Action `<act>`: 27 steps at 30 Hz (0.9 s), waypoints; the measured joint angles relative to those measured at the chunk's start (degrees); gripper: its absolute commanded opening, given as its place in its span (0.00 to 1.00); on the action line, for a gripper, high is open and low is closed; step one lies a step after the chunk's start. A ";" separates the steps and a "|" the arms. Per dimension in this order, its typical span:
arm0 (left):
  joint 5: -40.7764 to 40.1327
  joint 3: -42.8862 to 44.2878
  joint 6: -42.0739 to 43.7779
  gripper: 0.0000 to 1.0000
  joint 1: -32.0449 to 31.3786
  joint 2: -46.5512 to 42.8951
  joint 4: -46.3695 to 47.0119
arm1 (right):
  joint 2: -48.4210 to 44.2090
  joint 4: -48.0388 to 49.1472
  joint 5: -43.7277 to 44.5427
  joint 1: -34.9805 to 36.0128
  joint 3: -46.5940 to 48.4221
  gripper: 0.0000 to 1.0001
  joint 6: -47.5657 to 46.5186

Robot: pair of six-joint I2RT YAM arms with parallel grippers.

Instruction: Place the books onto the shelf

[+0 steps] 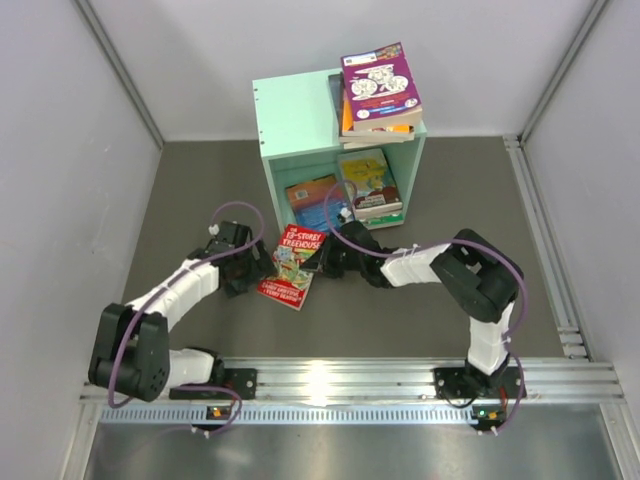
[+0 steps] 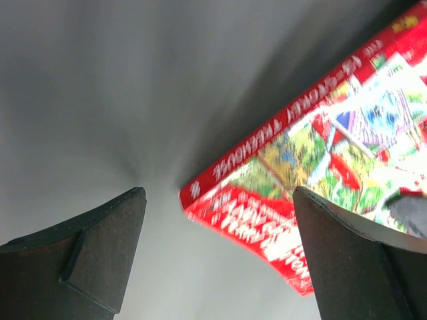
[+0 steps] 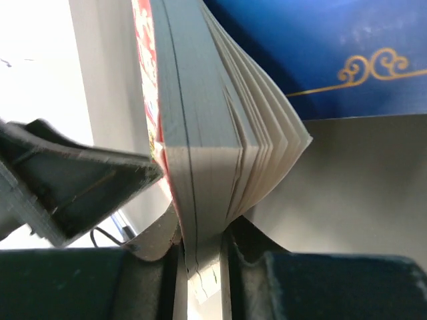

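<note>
A red book [image 1: 291, 266] lies on the grey table in front of the shelf [image 1: 296, 118], a mint-green box with its open side facing the arms. My right gripper [image 1: 320, 262] is shut on the red book's [image 3: 200, 133] page edge, and the loose pages fan out to the right above the jaws [image 3: 200, 233]. At the book's left edge, my left gripper [image 1: 254, 272] stands open, with the book's [image 2: 313, 173] corner between its fingertips [image 2: 219, 199]. A purple book [image 1: 379, 84] tops a stack on the shelf's roof. Inside, a blue-orange book [image 1: 314, 201] and a green book [image 1: 368, 180] lie flat.
Grey walls enclose the table on the left, back and right. A metal rail [image 1: 330, 382] carries both arm bases along the near edge. A dark blue cover [image 3: 320, 53] shows at the upper right of the right wrist view, and my left gripper's finger [image 3: 80, 187] shows at its left.
</note>
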 measured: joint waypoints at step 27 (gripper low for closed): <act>5.57 5.66 5.60 0.00 -8.63 -2.16 -8.55 | -2.95 -46.53 -5.44 -13.22 30.27 0.00 -24.13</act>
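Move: The right hand already pinches the right edge of the red book, whose middle is about 3 cm to its left. The blue book lying in the shelf, where the red one is being taken, is roughly 14 cm ahead, 3 cm right and a little lower; the book stack stands some 12 cm right of the blue book and 3 cm farther out. From the left hand the red book's middle is about 7 cm right and 2 cm ahead. Right hand lifts the still-pinched red book some 14 cm forward-right towards the shelf; left rises, sinks and shuts. ##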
